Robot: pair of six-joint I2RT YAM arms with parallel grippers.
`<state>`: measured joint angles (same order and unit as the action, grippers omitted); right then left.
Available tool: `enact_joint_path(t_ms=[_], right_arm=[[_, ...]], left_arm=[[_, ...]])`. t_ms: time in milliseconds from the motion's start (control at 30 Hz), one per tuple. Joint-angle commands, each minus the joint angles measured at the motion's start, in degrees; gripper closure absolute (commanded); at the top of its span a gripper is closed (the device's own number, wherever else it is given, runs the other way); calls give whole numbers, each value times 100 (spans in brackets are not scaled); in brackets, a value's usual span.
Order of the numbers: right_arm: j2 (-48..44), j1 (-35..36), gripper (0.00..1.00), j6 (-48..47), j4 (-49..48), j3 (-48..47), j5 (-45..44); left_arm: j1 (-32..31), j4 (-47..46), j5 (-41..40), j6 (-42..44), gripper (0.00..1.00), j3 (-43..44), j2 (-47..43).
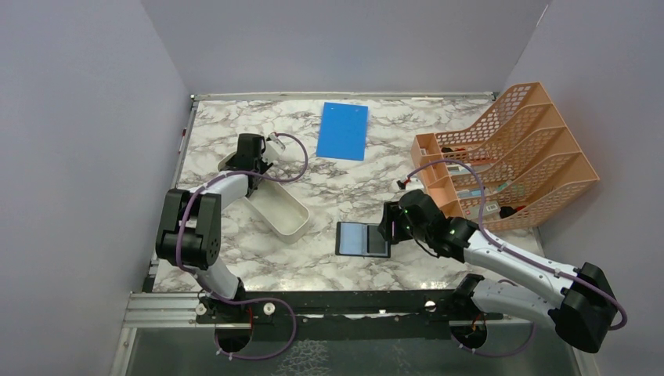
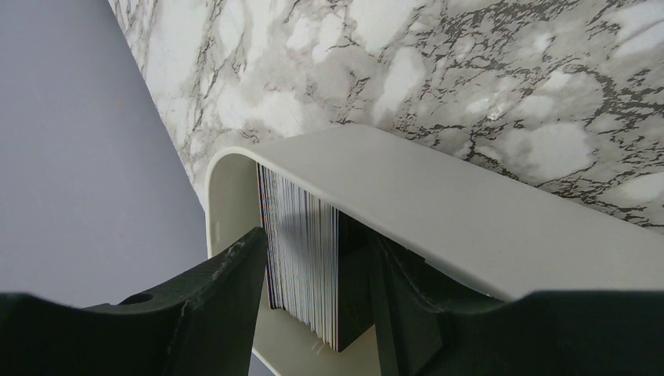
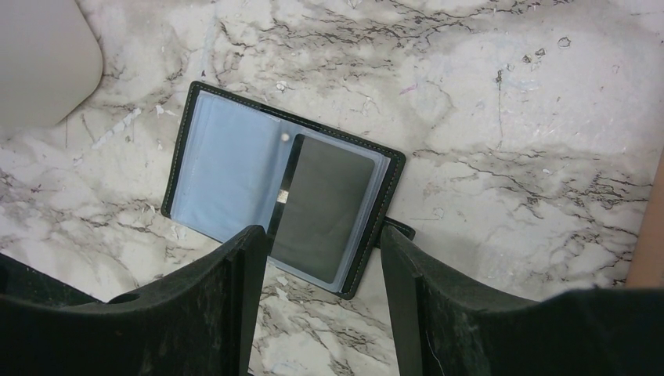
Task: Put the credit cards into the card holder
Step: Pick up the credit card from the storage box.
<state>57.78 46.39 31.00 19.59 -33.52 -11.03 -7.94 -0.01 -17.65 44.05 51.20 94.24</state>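
Observation:
The credit cards (image 2: 301,251) stand on edge as a thick stack at one end of a white tray (image 2: 438,204), the last one dark. My left gripper (image 2: 317,243) reaches into that far end of the tray (image 1: 282,211), open, one finger on each side of the stack. The left gripper (image 1: 250,160) hides the cards in the top view. The card holder (image 3: 235,168) lies open on the marble, pale blue inside, with one dark card (image 3: 321,207) in its right pocket. My right gripper (image 3: 319,233) hovers open over the card holder's (image 1: 362,239) near right edge, holding nothing.
A large blue board (image 1: 343,130) lies flat at the back middle. An orange mesh rack (image 1: 517,157) with small items stands at the right, close behind the right gripper (image 1: 389,223). Grey walls close in the table on three sides.

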Motion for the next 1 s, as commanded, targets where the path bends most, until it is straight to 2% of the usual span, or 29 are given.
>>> enact_joint_path(t_ms=[0, 100, 333, 667, 867, 967], right_arm=[[-18, -23, 39, 19, -149, -146, -95], [-20, -17, 39, 22, -132, -155, -101], [-11, -22, 39, 28, -140, -157, -95], [66, -16, 39, 38, -211, -136, -53], [111, -21, 39, 37, -235, -133, -47], [122, -16, 39, 44, -246, -137, -38]], left_arm=[[30, -106, -73, 119, 47, 152, 182], [30, -114, -76, 137, 50, 171, 150], [32, 71, -116, 139, 70, 305, 64], [30, 216, -252, 244, 72, 524, 23], [30, 459, -112, 206, 84, 610, 90], [13, 716, -6, 167, 85, 725, 34]])
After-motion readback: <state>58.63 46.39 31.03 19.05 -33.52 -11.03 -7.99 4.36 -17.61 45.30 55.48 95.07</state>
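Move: The upright stack of credit cards stands practically at the left hand's fingertips, its middle about 1 cm ahead and 2 cm down, already straddled by the open fingers. The storage box around it stretches back and right, its middle some 9 cm back, 8 cm right and 4 cm below; the blue sheet lies about 8 cm ahead and 28 cm right, 6 cm down. From the right hand the cards lie some 19 cm ahead, 39 cm left and 4 cm lower. The credit cards at the near face of the stack get pinched as the left fingers close on them, first to about half their gap, then tighter to roughly a third once the hand has begun to rise. The hand stays almost in place through the first squeeze, then eases up about 1 cm and just under 1 cm forward without turning the wrist. ##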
